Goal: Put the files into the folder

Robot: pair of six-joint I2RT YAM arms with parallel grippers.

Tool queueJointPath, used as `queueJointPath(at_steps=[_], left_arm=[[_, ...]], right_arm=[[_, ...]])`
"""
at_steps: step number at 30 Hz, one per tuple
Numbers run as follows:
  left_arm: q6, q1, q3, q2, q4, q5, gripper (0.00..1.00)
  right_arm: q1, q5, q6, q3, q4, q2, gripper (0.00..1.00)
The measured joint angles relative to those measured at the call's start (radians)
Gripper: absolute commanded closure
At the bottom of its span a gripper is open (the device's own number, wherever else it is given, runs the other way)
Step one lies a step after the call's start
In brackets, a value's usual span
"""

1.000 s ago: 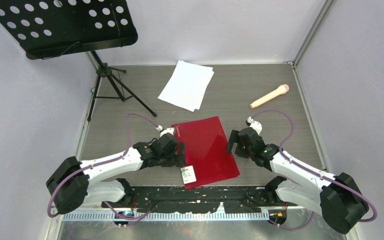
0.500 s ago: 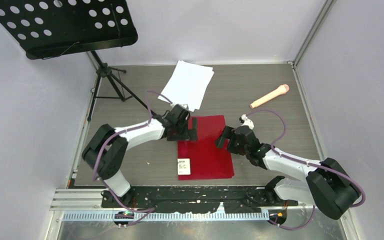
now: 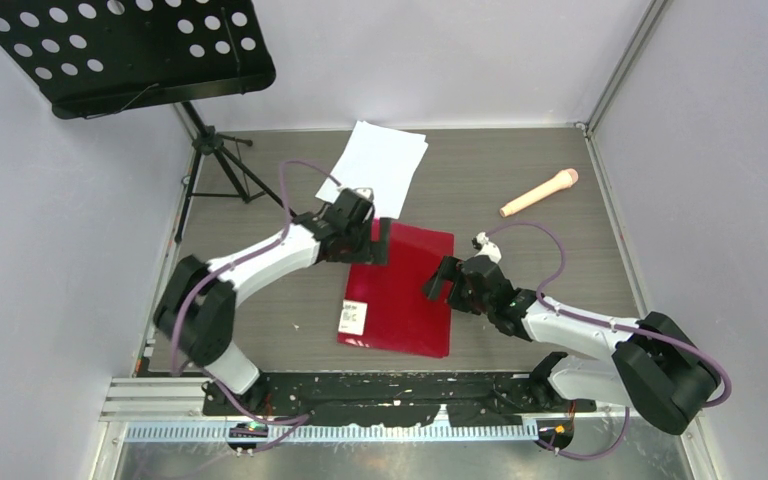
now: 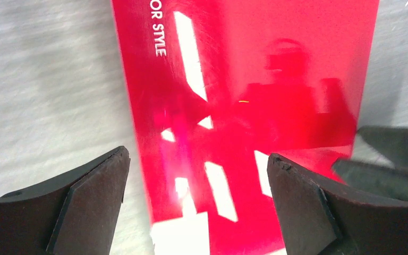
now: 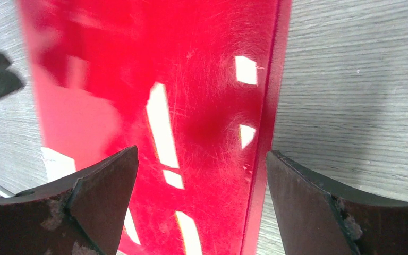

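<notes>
The folder (image 3: 400, 290) lies shut and flat on the table, glossy dark red, with a white label (image 3: 352, 317) near its front left corner. The files (image 3: 375, 168), a thin stack of white sheets, lie beyond it at the back. My left gripper (image 3: 380, 243) is open at the folder's far left corner; in its wrist view the fingers straddle the left edge of the red cover (image 4: 244, 79). Open too, my right gripper (image 3: 438, 281) sits over the folder's right edge, its fingers either side of the spine edge (image 5: 265, 106). Neither gripper holds anything.
A black music stand (image 3: 130, 50) with tripod legs (image 3: 230, 175) stands at the back left. A beige microphone (image 3: 540, 192) lies at the back right. Grey walls close in the table on three sides.
The folder has turned and slid left and away. My left arm swung from the folder's near left edge to its far left corner. My right gripper moved left along the right edge.
</notes>
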Motion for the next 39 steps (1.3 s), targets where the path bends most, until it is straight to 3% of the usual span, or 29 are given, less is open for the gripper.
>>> queueJointPath(at_steps=[5,10,18,24,31,39], left_arm=[[-0.026,-0.008,-0.166,-0.271,-0.076,-0.063,0.01],[-0.143,-0.016,-0.359,-0.493,-0.082,-0.05,0.05],[-0.637,-0.282,-0.666,-0.825,-0.098,-0.092,0.04],[-0.899,-0.338,-0.793,-0.845,-0.019,-0.125,0.05],[-1.01,-0.339,-0.862,-0.852,0.16,-0.155,0.12],[-1.054,-0.339,-0.948,-0.946,0.243,-0.217,0.36]], right_arm=[[0.004,0.002,0.002,0.008,-0.021,-0.002,0.05],[0.004,-0.003,0.002,0.014,-0.019,0.009,0.05],[0.049,-0.009,0.022,0.01,-0.007,0.01,0.05],[0.113,0.006,0.063,-0.008,0.001,-0.009,0.05],[0.148,0.018,0.107,-0.036,-0.003,-0.051,0.05],[0.161,0.025,0.123,-0.042,-0.014,-0.064,0.05]])
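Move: Below the left hand by roughly 6 cm lies the folder: its middle is about 6 cm back and 8 cm right, its near left corner some 18 cm back and 6 cm left, its white label 12 cm back and 3 cm left. The files lie some 22 cm ahead of this hand, barely to its right. From the right hand, wide open at the folder's right edge, the folder's middle is about 2 cm ahead and 7 cm left. Swinging back about 19 cm over the folder, the left hand first rises and drifts left, then sinks, edges forward a couple of centimetres over the near left corner, turns counter-clockwise some 35 degrees, drops its left side and starts closing. Meanwhile the right hand moves back 4 cm and left nearly 3, fingers open, its right fingertip pushing the folder's right edge. ##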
